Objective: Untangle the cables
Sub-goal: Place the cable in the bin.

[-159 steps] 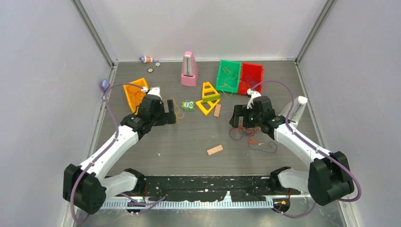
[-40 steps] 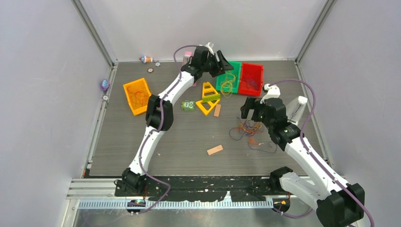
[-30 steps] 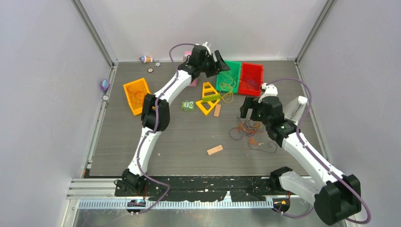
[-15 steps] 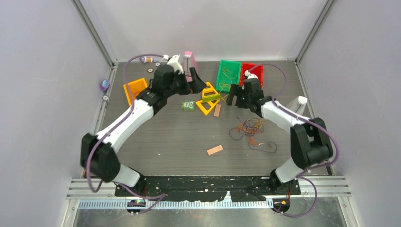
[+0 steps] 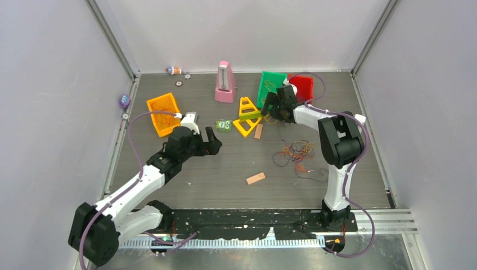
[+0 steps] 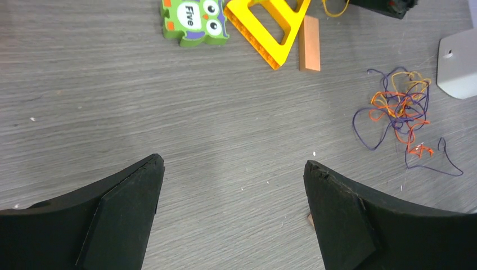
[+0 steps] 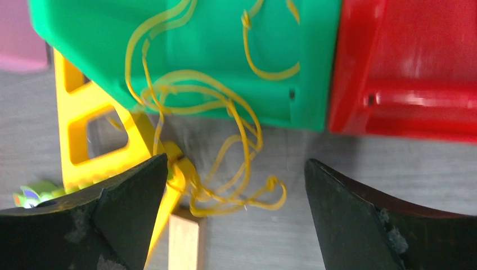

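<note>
The cables [image 5: 298, 152] lie as a loose tangle of orange, yellow and purple strands on the table right of centre, and nothing touches them. In the left wrist view the tangle [image 6: 400, 109] sits at the far right. More yellow cable strands [image 7: 271, 181] spill from the green bin [image 7: 225, 34] over its front edge onto the table. My right gripper [image 5: 268, 108] hovers over them, open [image 7: 236, 163], the strands lying between its fingers. My left gripper [image 5: 212, 141] is open [image 6: 233, 166] over bare table, left of centre, holding nothing.
The green bin [image 5: 271, 87] and a red bin [image 5: 304, 87] stand at the back, an orange bin [image 5: 160, 112] at the left. A pink metronome [image 5: 225, 83], yellow triangles [image 5: 246, 118], a green owl tile [image 6: 194, 19] and wooden blocks [image 5: 255, 178] lie around the middle.
The left arm has drawn back from the green bin to the table's left middle, its gripper open. The right arm has swung from above the tangle to the green bin's front.
</note>
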`<state>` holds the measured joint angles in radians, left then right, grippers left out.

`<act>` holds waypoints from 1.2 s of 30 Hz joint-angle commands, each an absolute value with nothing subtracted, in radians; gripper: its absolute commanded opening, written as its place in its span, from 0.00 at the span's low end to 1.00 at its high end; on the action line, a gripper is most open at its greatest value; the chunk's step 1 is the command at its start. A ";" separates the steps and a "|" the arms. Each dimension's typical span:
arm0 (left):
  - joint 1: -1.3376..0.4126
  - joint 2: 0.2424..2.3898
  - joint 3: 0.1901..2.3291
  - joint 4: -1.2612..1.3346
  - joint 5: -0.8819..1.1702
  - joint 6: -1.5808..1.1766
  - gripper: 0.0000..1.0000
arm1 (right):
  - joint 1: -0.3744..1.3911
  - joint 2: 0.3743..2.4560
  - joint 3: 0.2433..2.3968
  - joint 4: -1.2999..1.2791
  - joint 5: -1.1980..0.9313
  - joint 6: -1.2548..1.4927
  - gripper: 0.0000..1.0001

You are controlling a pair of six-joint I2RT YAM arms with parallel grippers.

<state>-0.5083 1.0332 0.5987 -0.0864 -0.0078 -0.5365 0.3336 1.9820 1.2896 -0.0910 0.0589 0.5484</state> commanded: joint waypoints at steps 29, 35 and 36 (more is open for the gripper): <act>-0.506 0.881 0.497 -0.058 -0.049 -0.541 0.91 | 0.273 2.028 1.589 -0.088 0.100 0.546 0.05; -0.506 0.908 0.504 -0.052 -0.030 -0.551 0.90 | 0.267 2.049 1.685 -0.096 0.095 0.505 0.06; -0.506 0.912 0.505 -0.050 -0.027 -0.554 0.90 | 0.265 2.057 1.722 -0.108 0.095 0.495 0.05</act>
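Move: The yellow cable's overhanging part lies about 4 cm ahead of the open right hand and a centimetre below, draped over the green bin's near wall. The green bin's middle is some 12 cm ahead and 1 cm left; the red bin's, 12 cm ahead and 11 cm right. The yellow triangles sit 11 cm left, 1 cm back. From the left hand the cable lies about 23 cm ahead, 26 cm right and 10 cm below. Right hand slides 5 cm forward, pinches the yellow cable, then lifts it 6 cm, easing forward towards the green bin. ##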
